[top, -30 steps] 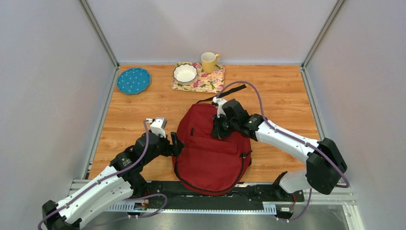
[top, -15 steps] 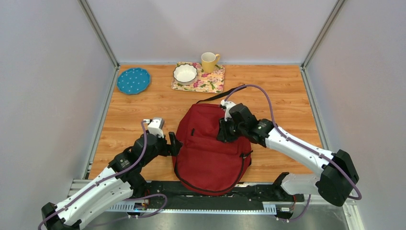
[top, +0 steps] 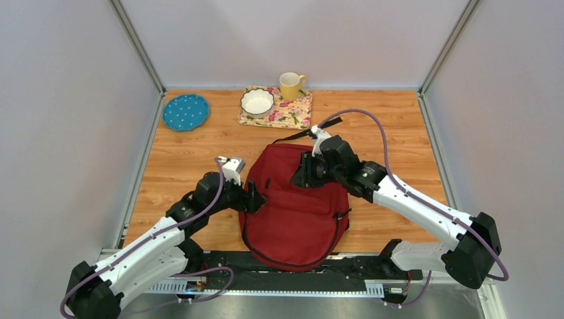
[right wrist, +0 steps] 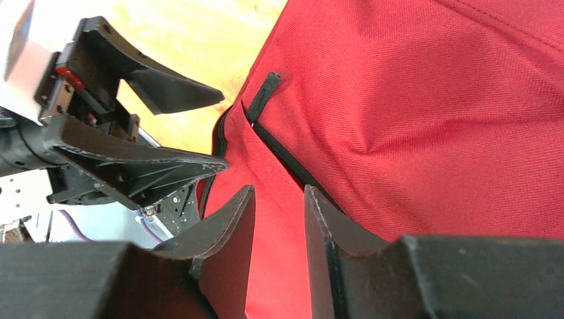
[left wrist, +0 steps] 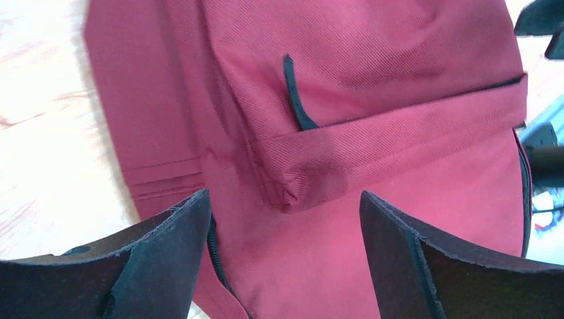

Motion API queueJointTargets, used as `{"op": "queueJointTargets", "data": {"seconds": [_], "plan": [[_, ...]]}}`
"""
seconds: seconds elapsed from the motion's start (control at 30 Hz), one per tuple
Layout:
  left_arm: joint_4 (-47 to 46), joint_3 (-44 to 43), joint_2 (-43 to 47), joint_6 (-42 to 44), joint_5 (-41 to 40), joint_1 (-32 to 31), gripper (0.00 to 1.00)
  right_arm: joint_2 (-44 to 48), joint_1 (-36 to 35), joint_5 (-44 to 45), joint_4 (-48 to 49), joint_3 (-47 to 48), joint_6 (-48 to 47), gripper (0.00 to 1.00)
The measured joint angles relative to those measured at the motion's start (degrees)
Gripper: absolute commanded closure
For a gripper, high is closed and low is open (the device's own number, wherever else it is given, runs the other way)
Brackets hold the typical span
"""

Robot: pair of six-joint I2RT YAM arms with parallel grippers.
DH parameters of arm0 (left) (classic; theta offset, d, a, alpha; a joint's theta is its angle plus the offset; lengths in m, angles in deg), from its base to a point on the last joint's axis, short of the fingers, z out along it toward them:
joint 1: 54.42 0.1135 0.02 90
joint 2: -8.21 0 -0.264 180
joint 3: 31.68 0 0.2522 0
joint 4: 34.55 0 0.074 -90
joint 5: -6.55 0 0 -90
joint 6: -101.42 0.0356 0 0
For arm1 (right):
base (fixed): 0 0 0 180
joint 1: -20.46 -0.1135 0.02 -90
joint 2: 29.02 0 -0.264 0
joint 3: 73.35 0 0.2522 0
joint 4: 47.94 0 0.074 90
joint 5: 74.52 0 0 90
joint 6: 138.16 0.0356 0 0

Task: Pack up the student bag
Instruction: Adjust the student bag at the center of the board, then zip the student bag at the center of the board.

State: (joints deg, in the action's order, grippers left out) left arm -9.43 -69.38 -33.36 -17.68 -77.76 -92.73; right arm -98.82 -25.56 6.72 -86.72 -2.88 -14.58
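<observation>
The student bag (top: 292, 212), dark red with black zippers, lies flat in the middle of the table near its front edge. My left gripper (top: 258, 198) is at the bag's left side, over its edge. In the left wrist view it (left wrist: 282, 199) stands wide open, with the bag's fabric (left wrist: 372, 199) and a front pocket corner below the gap. My right gripper (top: 297, 178) hovers over the bag's upper middle. In the right wrist view its jaws (right wrist: 279, 193) are a little apart with nothing between them. A black zipper pull (right wrist: 263, 96) lies just ahead of it.
At the back are a blue dotted plate (top: 185, 111) and a floral mat (top: 287, 116) carrying a white bowl (top: 257, 102) and a yellow mug (top: 290, 85). A black strap (top: 312, 129) trails from the bag's top. Grey walls enclose the table on both sides.
My right gripper's jaws have parted from shut. The left gripper has moved only slightly at the bag's left edge. The right arm's elbow has swung outward.
</observation>
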Motion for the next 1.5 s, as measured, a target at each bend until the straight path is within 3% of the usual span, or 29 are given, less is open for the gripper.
{"op": "queueJointTargets", "data": {"seconds": [0.27, 0.6, 0.67, 1.0, 1.5], "plan": [[-5.7, 0.6, -4.6, 1.2, 10.5, 3.5, 0.3, -0.4, -0.6, -1.3, 1.4, -0.2, 2.7, 0.64], [-12.4, 5.8, -5.9, 0.7, 12.2, 4.0, 0.45, -4.8, -4.2, -0.3, 2.6, 0.4, 5.9, 0.64], [-13.3, 6.8, -5.6, 0.7, 11.9, 4.0, 0.58, -5.2, -4.7, -0.2, 2.8, 0.5, 6.1, 0.64], [-14.6, 7.5, -5.7, 0.7, 12.0, 4.2, 1.0, -8.2, -5.4, 1.7, 3.0, 2.1, 9.4, 0.61], [-16.3, 7.9, -3.8, 0.6, 13.7, 4.3, 1.0, -22.7, -8.9, 10.4, -2.3, 13.8, 20.6, 0.59]]}}
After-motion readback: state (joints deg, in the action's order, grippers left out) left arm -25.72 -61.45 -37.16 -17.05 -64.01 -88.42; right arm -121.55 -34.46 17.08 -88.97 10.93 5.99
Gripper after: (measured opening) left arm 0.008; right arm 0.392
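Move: Just ahead of the left fingers is the lower lip of the student bag's pocket, at its left corner: about 1 cm forward, 2 cm right and 3 cm below. The zipper pull sits some 3 cm beyond that corner and level with it sideways. From the right hand, the zipper pull lies about 2 cm forward, 9 cm left and 8 cm below; the side strap is roughly 8 cm back and 13 cm right, 12 cm below. Lower the open left gripper about 3 cm while easing it slightly right onto the pocket corner, shut the fingers fully to pinch the cloth fold beside the zipper, then raise it a little, still shut. Meanwhile bring the right gripper about 8 cm left and 5 cm down to the zipper pull, tipping its fingers further down and turning clockwise, and keep them partly open. ##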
